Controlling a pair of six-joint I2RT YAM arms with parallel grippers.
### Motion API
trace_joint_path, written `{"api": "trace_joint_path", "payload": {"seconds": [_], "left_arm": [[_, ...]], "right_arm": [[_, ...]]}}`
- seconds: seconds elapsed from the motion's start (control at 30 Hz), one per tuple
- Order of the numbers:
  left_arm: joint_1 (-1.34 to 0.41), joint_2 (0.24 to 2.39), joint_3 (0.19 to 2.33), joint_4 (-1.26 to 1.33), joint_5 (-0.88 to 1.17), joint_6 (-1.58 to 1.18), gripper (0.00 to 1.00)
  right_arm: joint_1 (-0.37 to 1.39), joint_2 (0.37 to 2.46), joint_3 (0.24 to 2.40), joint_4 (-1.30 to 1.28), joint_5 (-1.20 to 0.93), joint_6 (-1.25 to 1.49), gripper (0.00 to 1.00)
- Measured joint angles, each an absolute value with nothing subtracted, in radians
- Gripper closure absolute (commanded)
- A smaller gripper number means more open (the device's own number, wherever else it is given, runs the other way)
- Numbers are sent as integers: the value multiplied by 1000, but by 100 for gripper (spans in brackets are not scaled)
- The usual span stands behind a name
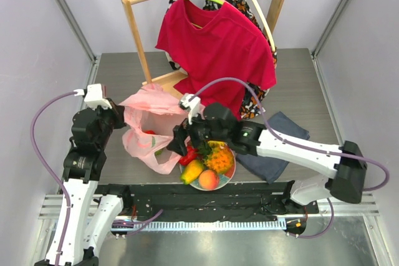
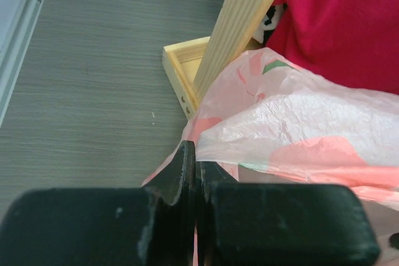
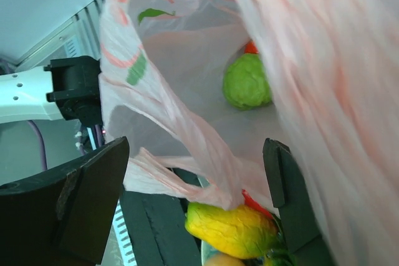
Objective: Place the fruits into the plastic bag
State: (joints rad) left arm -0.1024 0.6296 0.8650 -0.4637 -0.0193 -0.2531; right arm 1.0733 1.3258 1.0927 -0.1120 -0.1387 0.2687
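The pink plastic bag point(image 1: 144, 130) lies left of centre, and my left gripper point(image 1: 120, 118) is shut on its left rim point(image 2: 194, 154), holding the mouth up. Inside the bag point(image 3: 187, 48) lie a bumpy green fruit point(image 3: 247, 82) and a red-orange piece point(image 3: 250, 47) behind it. My right gripper point(image 1: 181, 144) stands open at the bag's mouth point(image 3: 193, 185), with a loose bag handle point(image 3: 187, 147) draped between its fingers. Below it the round plate point(image 1: 231, 172) carries the pineapple point(image 1: 219, 157), yellow mango point(image 3: 234, 228), red pepper point(image 1: 189, 153) and peach point(image 1: 208, 180).
A wooden clothes rack point(image 1: 138, 35) stands at the back, its base point(image 2: 184, 66) right beside the bag. A red T-shirt point(image 1: 215, 48) hangs from it. A folded grey-blue cloth point(image 1: 277, 147) lies right of the plate. A black strip point(image 1: 206, 199) runs along the near edge.
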Motion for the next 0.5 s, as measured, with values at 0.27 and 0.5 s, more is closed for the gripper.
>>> {"api": "trace_joint_path", "payload": {"seconds": [0.27, 0.5], "left_arm": [[-101, 623, 865, -465, -57, -252, 100], [-101, 596, 865, -460, -133, -255, 100]], "right_arm": [[1152, 1501, 1234, -135, -299, 288, 2], [1151, 1515, 1307, -264, -503, 317, 0]]}}
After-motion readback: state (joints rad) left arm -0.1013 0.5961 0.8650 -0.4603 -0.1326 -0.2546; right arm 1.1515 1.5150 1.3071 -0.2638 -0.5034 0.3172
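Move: The bag's loose near handle hangs about 9 cm back, 4 cm left and 6 cm below the open right gripper. The papaya on the plate lies some 9 cm back and 6 cm right, and the red pepper about 3 cm back and 4 cm right, both some 15 cm lower. The tomato in the bag is about 14 cm left and 4 cm ahead, well below. From the left gripper, the handle lies roughly 20 cm back, 19 cm right and 10 cm down. Sweep the right gripper left past the mouth of the bag, then back towards its loose near handle, about 8 cm back and 5 cm left in all, swinging the wrist some 25 degrees counter-clockwise with the fingers kept wide open. Keep the left gripper pinched on the bag's rim and draw it about 2 cm left. ##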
